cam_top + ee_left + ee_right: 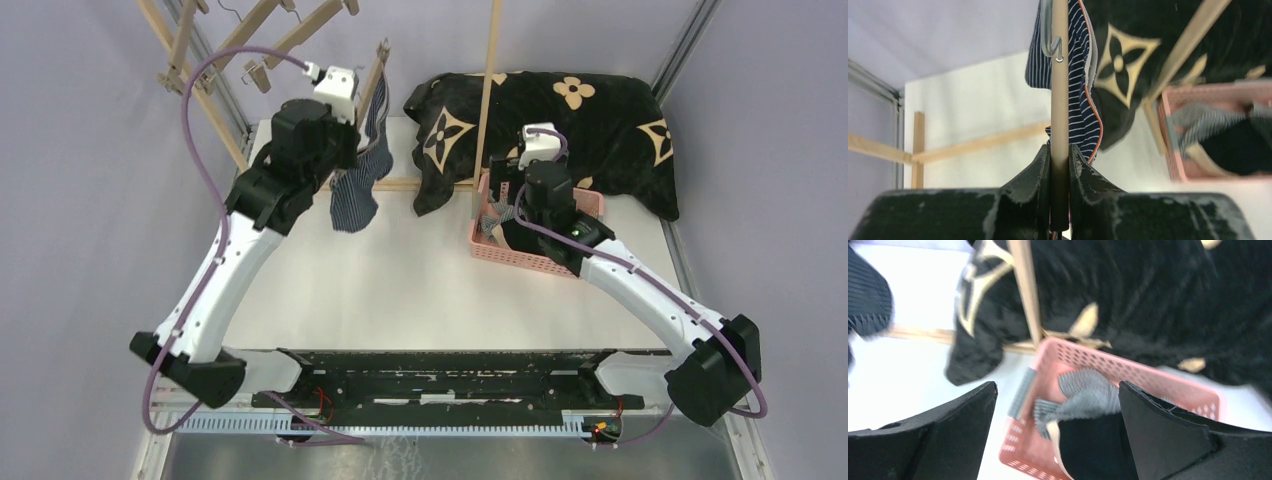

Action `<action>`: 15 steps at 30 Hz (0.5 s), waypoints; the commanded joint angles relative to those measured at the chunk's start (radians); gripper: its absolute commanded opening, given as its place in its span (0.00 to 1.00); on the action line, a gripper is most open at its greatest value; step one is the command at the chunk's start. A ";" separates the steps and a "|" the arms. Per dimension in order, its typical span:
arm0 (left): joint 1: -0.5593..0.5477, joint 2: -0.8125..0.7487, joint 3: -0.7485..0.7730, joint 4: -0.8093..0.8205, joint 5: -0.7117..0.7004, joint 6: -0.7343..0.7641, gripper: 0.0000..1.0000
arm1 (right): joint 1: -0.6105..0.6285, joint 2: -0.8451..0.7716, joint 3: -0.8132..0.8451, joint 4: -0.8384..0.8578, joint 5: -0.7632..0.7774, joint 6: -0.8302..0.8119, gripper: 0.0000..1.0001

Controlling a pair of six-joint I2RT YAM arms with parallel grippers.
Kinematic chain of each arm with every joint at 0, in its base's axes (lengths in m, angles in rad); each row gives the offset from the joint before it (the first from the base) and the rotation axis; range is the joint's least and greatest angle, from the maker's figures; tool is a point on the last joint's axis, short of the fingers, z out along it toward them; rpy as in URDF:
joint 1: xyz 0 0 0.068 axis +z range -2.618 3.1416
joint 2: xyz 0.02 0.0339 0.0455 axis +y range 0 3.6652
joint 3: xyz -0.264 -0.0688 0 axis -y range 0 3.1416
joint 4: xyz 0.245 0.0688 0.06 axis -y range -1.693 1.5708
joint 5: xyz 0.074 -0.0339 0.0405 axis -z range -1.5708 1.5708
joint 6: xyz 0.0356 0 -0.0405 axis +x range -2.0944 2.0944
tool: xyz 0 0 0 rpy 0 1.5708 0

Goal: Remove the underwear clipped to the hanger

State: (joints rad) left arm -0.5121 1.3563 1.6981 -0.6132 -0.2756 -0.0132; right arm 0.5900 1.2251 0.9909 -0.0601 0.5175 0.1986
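Observation:
The dark navy thin-striped boxer shorts (360, 175) hang from a wooden hanger (379, 62) at the back left. My left gripper (368, 95) is shut on the hanger's wooden bar (1059, 100), with the navy shorts (1080, 75) just behind it. My right gripper (500, 212) is open and empty, hovering over the pink basket (520, 262). In the right wrist view the grey-white striped shorts (1090, 395) and the black shorts with beige waistband (1093, 445) lie in the basket (1148, 372) between my open right gripper (1057, 387).
A black flower-patterned blanket (580, 115) lies at the back right behind the basket. A wooden rack pole (488, 90) and its base bar (420, 183) stand mid-back. More wooden clip hangers (265, 45) hang on the slanted rack at the back left.

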 commanded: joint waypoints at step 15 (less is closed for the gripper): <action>-0.002 -0.554 -0.358 -0.047 0.663 0.149 0.03 | -0.321 -0.002 0.335 0.014 -1.238 0.002 1.00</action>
State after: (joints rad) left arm -0.5125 0.7677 1.3808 -0.7315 0.1749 0.0769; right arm 0.3382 1.2835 1.3144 -0.1360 -0.3027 0.1429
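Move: My left hand already grips the near end of the hanger; the middle of the striped underwear hanging from it is about 13 cm ahead, 4 cm to the right and 10 cm below. From my empty right hand that underwear is some 35 cm to the left, 13 cm ahead and 5 cm higher. The pink basket sits about 8 cm ahead and 6 cm right of my right hand, 22 cm below; the rack's upright stands 15 cm ahead and 12 cm left. I draw my left hand straight back about 18 cm at nearly the same height, keeping hold of the hanger and swinging its free end some 25 degrees clockwise towards my right hand. Meanwhile I lift my wide-open right hand about 11 cm, ease it 4 cm left and turn it some 30 degrees counter-clockwise, facing the underwear without touching it. ##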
